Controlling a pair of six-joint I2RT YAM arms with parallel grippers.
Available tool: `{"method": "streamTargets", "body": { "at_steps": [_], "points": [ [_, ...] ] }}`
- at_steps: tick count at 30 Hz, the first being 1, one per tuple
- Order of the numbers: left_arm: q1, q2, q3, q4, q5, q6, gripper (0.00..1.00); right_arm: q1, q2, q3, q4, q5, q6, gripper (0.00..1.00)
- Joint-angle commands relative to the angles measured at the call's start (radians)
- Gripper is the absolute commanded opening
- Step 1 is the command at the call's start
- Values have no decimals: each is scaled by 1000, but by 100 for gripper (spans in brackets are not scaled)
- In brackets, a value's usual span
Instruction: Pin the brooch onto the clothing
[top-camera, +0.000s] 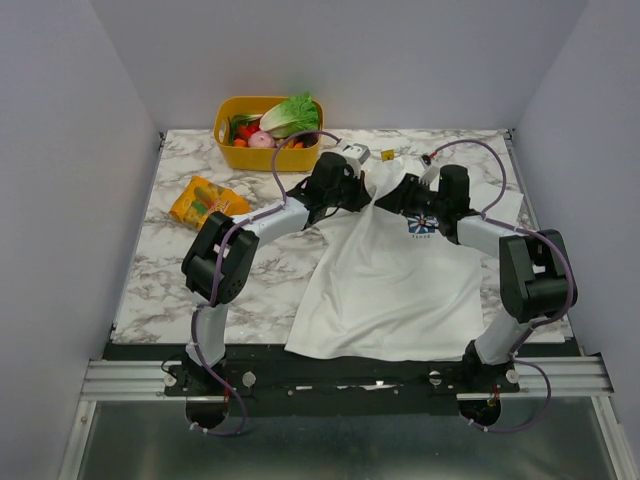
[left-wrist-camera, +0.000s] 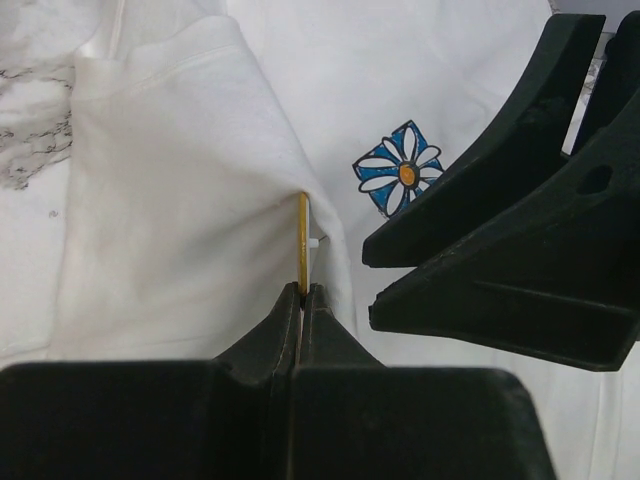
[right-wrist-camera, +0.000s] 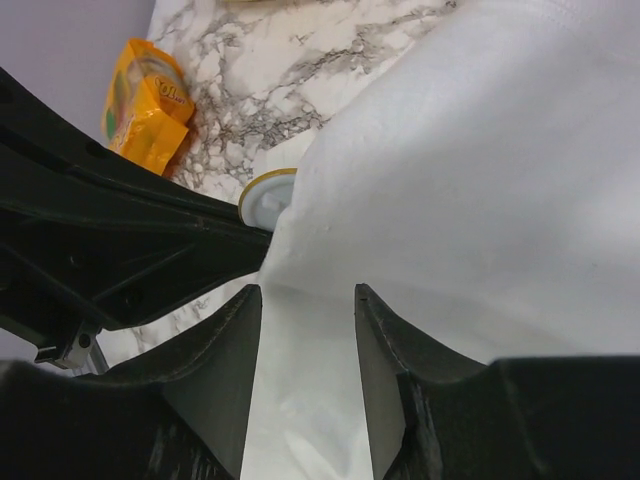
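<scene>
The clothing, a white T-shirt with a blue flower print, lies spread on the marble table. My left gripper is shut on the brooch, a thin gold disc seen edge-on against a raised fold of the shirt. From the right wrist, the brooch shows as a round gold-rimmed disc just behind the shirt's lifted edge. My right gripper is part open beside the raised fold of the white cloth. In the top view both grippers meet at the shirt's chest: left gripper, right gripper.
An orange snack packet lies on the table to the left of the shirt. A yellow basket of vegetables stands at the back left. Pale grey walls close in the table on three sides.
</scene>
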Motion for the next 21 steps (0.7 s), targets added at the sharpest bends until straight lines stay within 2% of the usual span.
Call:
{"method": "streamTargets", "body": {
  "at_steps": [1, 2, 6, 8, 16, 21],
  "points": [
    [3, -36, 9, 47, 47, 3, 0, 3, 22, 18, 66, -30, 18, 49],
    [3, -37, 9, 46, 47, 3, 0, 3, 25, 18, 66, -30, 21, 48],
    [3, -36, 10, 50, 68, -2, 0, 4, 45, 27, 75, -33, 29, 29],
    [3, -36, 10, 50, 76, -3, 0, 4, 56, 30, 81, -33, 33, 25],
    [1, -36, 9, 47, 104, 6, 0, 6, 64, 29, 106, -30, 46, 23],
    [0, -42, 10, 52, 120, 9, 0, 12, 73, 53, 86, -30, 39, 18]
  ]
}}
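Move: Just off the right hand's tips, the clothing's raised fold lies about 2 cm left and 1 cm ahead, at hand height. The brooch, pin towards that fold, stands about 3 cm left and 2 cm ahead of the right hand; the left hand holds it 1 cm ahead and 1 cm right of its own point. From the right hand the daisy print lies some 6 cm right, about level fore and aft, 11 cm below. Closing from half open to about a fifth, the right fingers edge some 1 cm forward and left, first a touch up, then about 1 cm down, bringing their tips onto the cloth fold beside the brooch. The left hand keeps its shut grip on the brooch behind the fold and eases it about 1 cm back and right, towards the right fingers. ##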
